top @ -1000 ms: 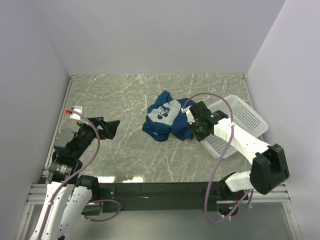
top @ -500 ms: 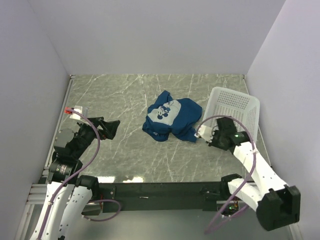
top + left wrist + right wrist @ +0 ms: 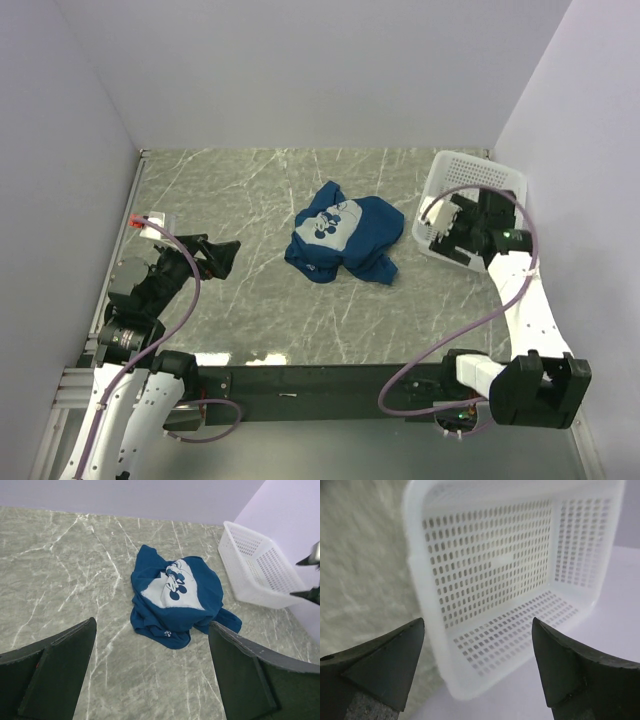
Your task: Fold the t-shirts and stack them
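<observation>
One dark blue t-shirt (image 3: 340,240) with a white cartoon print lies crumpled in a heap at the middle of the marble table; the left wrist view also shows this t-shirt (image 3: 175,597). My left gripper (image 3: 218,252) hovers open well to its left, and between its wide fingers (image 3: 152,624) is only bare table. My right gripper (image 3: 440,235) is open at the far right, facing the mouth of the white mesh basket (image 3: 478,175). The basket's near rim lies between the spread fingers of the right gripper (image 3: 477,622) without being pinched.
The basket (image 3: 495,570) is upright in the back right corner, its opening towards the right wrist camera. A small red-and-white camera (image 3: 148,222) sits on my left arm. Walls close in the table on the left, back and right.
My right arm swung from beside the t-shirt to the back right, carrying the basket with it. Its jaws then opened and let the basket go. The left arm and t-shirt stayed still.
</observation>
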{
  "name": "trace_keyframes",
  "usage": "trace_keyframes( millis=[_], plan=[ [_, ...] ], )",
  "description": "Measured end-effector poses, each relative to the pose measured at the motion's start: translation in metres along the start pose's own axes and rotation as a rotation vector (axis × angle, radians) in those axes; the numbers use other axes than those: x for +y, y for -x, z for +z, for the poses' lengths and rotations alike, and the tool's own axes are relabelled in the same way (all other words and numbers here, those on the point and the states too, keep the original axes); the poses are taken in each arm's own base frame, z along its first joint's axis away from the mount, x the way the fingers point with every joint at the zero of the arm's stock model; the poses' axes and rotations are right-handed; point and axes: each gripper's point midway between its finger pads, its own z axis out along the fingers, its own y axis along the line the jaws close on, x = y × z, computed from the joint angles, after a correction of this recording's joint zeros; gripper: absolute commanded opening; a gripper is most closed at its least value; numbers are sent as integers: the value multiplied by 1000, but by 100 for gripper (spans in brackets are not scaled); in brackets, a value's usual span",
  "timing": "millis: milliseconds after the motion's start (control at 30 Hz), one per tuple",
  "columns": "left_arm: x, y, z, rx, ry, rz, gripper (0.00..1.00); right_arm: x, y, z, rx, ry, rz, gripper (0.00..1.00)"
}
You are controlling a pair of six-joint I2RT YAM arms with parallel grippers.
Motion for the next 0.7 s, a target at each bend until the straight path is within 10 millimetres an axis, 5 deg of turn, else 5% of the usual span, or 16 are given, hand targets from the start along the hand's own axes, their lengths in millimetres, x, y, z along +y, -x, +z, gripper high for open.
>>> trace_keyframes(
  millis=[167, 300, 533, 700],
  plan=[
    [0, 0, 0, 0, 0, 0, 99, -6, 47, -22, -172, 51, 211, 91],
    [0, 0, 0, -1, -1, 0, 99, 13, 59, -13, -202, 129, 382, 93],
    [0, 0, 0, 0, 0, 0, 99, 10, 72, 57, -21, 127, 940, 95],
    [0, 0, 0, 1, 0, 0, 99, -22, 98, 116, 90, 15, 1188, 86]
  ],
)
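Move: The crumpled blue t-shirt lies with its middle some 24 cm to the left of my open right hand, about 8 cm farther out and roughly 16 cm lower. The empty white basket is right by this hand, its middle about 13 cm ahead and 9 cm to the right, some 12 cm below. From my left hand the t-shirt is about 22 cm ahead, 22 cm to the right and 28 cm below. Leaving the basket, I lift my right hand a few centimetres as it swings left, then sweep it forward and farther left while sinking past its starting height, some 11 cm forward and 10 cm left in all. It goes over the basket's left side towards the right edge of the t-shirt, fingers wide open, still slanting forward and down as the wrist rolls clockwise by about 70 degrees. ##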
